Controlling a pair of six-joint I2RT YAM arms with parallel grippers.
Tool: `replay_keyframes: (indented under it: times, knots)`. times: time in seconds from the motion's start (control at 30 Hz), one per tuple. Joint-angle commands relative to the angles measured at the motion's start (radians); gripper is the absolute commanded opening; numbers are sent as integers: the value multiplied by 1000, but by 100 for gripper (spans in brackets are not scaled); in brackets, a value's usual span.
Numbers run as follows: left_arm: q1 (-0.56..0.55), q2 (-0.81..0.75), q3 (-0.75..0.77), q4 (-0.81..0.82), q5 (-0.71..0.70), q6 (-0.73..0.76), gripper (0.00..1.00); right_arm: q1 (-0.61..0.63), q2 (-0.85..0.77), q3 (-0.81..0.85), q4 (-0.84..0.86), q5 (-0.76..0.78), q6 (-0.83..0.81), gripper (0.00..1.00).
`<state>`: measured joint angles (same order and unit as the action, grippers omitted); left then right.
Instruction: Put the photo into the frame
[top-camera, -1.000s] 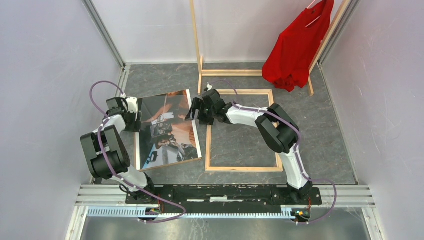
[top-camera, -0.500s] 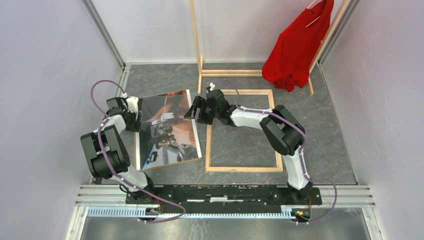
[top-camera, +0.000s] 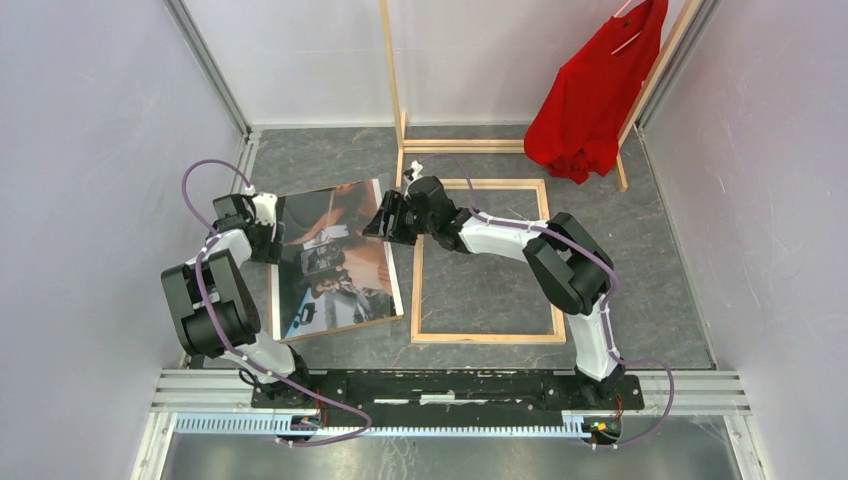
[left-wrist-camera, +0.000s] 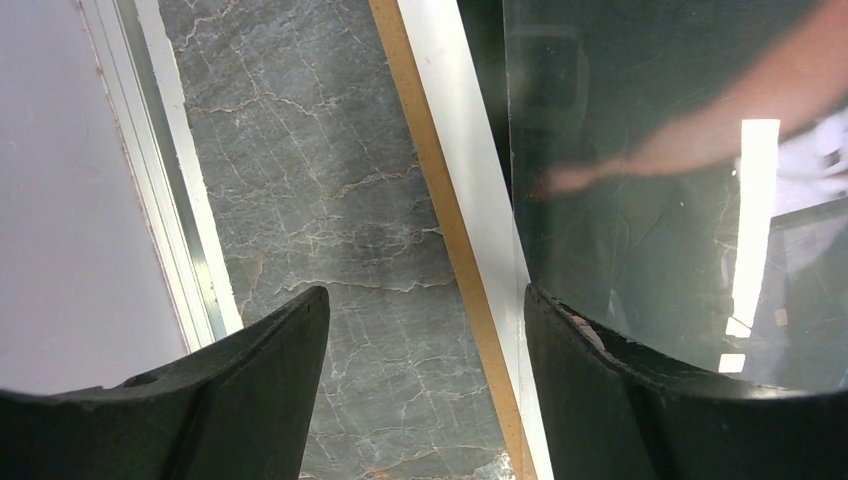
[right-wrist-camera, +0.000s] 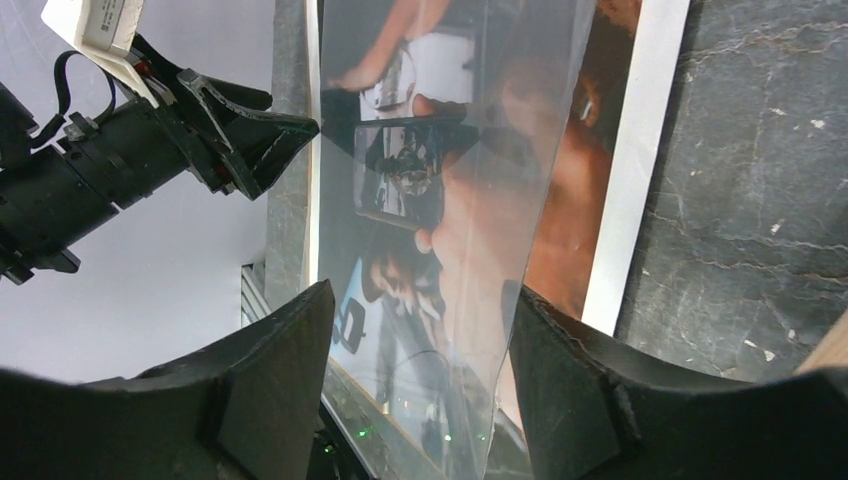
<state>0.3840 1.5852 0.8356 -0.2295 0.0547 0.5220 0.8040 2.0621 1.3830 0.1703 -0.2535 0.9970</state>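
Note:
The photo lies face up on the grey floor, left of the frame, which lies with its light wood side up. A clear sheet covers the photo, and its right edge is tilted up. My right gripper is at the photo's right edge. It is open, with the sheet's raised edge between its jaws and not pinched. My left gripper is open astride the photo's left edge, one finger over bare floor and the other over the sheet.
A wooden clothes rack with a red shirt stands at the back, its foot close to the frame's far rail. Pale walls close in on both sides. A metal rail runs along the left wall beside my left gripper.
My right gripper has risen over the photo's right edge and its jaws have narrowed a little. The left arm has not moved.

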Motion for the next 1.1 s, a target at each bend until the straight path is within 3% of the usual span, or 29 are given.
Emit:
replay_keyframes:
  times: [0.0, 0.1, 0.2, 0.27, 0.4, 0.67, 0.87, 1.07]
  knots:
    - [-2, 37, -9, -106, 0, 54, 79, 23, 27, 50, 35, 1, -23, 65]
    - [-3, 26, 5, -126, -3, 59, 82, 24, 36, 60, 35, 7, -24, 47]
    - [0, 9, 42, -169, -1, 64, 98, 21, 28, 62, 35, 7, -26, 25]
    - [2, -16, 79, -225, 9, 78, 100, 11, 4, 57, 24, -1, -35, 12]
    - [3, -85, 176, -332, 37, 111, 100, -36, -90, -7, 8, -55, -67, 3]
    - [-40, -154, 338, -460, 97, 90, 100, -232, -425, -277, -321, -190, -364, 0]
    - [-251, -167, 302, -440, 35, 13, 100, -411, -657, -444, -625, -36, -585, 0]
    - [-461, -100, 353, -437, 33, -95, 100, -492, -738, -423, -802, 152, -697, 0]
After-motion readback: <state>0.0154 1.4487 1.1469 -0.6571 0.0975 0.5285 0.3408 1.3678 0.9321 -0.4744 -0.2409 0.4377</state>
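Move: A clear pane leans above the photo, its raised right edge already between the right hand's open fingers; its middle lies about 12 cm left, 7 cm back and 4 cm below. The photo lies beneath it, some 12 cm left, 8 cm back and 9 cm down; the empty frame's middle is roughly 26 cm right and 8 cm back, equally low. From the left hand, the pane's middle is about 14 cm right and 2 cm back, and 2 cm higher. The right fingers pinch shut on the pane's edge, then carry the pane some 30 cm right and slightly back, off the photo and over the frame, rising a little midway and tipping the fingertips about 30 degrees further down. The left fingers spread fully, come free of the pane's left edge, and that hand rises about 12 cm, then swings some 13 cm right over the photo, turning clockwise. ##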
